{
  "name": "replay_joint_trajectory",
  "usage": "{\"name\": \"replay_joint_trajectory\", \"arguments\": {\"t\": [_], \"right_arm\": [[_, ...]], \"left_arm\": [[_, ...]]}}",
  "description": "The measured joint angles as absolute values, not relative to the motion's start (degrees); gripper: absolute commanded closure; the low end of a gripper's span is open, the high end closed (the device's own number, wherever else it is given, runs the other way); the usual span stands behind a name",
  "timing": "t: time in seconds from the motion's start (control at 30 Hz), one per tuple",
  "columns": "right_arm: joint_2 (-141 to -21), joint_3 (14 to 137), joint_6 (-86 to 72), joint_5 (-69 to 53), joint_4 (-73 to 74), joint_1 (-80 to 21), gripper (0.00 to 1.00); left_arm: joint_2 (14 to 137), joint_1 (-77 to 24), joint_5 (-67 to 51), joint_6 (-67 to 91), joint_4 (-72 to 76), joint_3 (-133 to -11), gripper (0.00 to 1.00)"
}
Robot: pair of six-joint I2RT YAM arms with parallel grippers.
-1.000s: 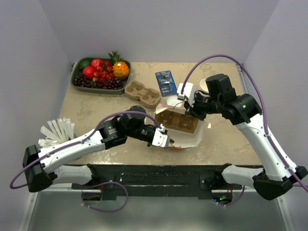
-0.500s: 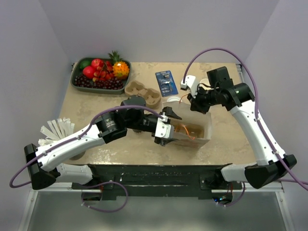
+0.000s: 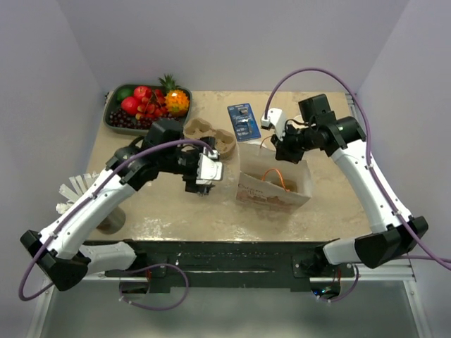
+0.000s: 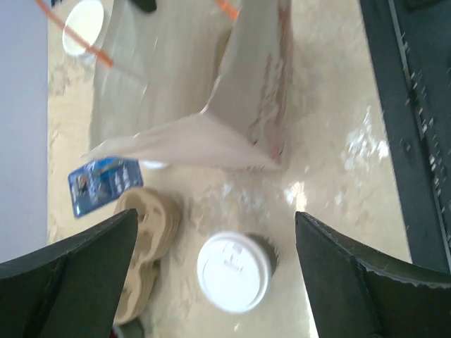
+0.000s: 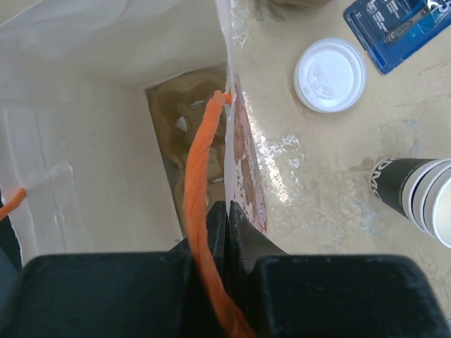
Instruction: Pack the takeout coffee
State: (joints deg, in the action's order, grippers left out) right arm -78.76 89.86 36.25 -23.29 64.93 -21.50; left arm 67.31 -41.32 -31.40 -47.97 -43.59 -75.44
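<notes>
The takeout coffee (image 4: 234, 271), a dark cup under a round white lid, stands upright on the table beside the pulp carrier (image 4: 144, 253). My left gripper (image 4: 215, 213) hovers above it, open, with the cup between and below its fingers and untouched. The top view hides the cup under my left gripper (image 3: 199, 176). To the right the white paper bag (image 3: 271, 186) stands upright and open, a pulp carrier (image 5: 187, 120) on its floor. My right gripper (image 5: 229, 208) is shut on the bag's top edge, next to an orange handle (image 5: 201, 176).
A loose white lid (image 5: 330, 74), a blue packet (image 3: 244, 121) and a stack of dark cups (image 5: 416, 193) lie behind the bag. A fruit tray (image 3: 148, 109) sits far left. White sticks (image 3: 81, 191) are at the table's left edge.
The bag went from being held by both grippers to being held by my right gripper alone. My left gripper opened, let go of the bag and moved left over the cup.
</notes>
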Motion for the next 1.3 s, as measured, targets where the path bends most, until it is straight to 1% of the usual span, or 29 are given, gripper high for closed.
{"name": "replay_joint_trajectory", "arguments": {"t": [0.13, 0.27, 0.43, 0.7, 0.93, 1.3], "right_arm": [[-80.3, 91.1, 36.2, -24.7, 64.9, -21.3, 1.00], [-82.4, 92.5, 36.2, -26.5, 64.8, -21.3, 1.00], [-84.5, 94.4, 36.2, -26.9, 64.8, -21.2, 1.00], [-85.1, 96.8, 35.1, -28.5, 64.7, -21.1, 1.00], [-85.1, 96.8, 35.1, -29.6, 64.9, -20.1, 1.00], [-85.2, 96.8, 35.4, -29.6, 65.6, -19.0, 1.00]], "left_arm": [[72.9, -32.9, -33.1, -56.4, -53.5, -81.9, 0.01], [83.6, -26.6, -32.4, -65.4, -61.7, -86.6, 0.01], [93.2, -24.6, -29.4, -72.9, -65.2, -86.6, 0.01], [94.6, -24.6, -28.5, -78.7, -65.3, -86.5, 0.01], [97.7, -24.6, -29.8, -79.5, -68.6, -88.0, 0.01], [97.8, -24.8, -32.4, -79.5, -69.2, -88.0, 0.01]]}}
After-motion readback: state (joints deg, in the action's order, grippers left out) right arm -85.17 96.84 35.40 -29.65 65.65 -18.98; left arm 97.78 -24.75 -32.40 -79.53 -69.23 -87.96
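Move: Below the open left hand, some 22 cm down, about 8 cm ahead and 2 cm to its left, stands the lidded coffee cup. The carrier stack lies about 17 cm farther out than the cup and 3 cm to its right; the open paper bag stands roughly 25 cm to the right of the cup, about level with it. From the right hand, the bag's middle is 7 cm back, 4 left and 12 down, and the cup about 27 cm left, level, 19 down. Swooping down some 14 cm while swinging about 9 cm forward and 7 left, the left hand closes in on the lidded cup, its fingers wide open and tipping about 30 degrees further towards straight down; most of this comes early, then it nearly hovers. The right hand keeps its shut grip on the bag's orange handle, easing about 2 cm forward with a little left and up. ##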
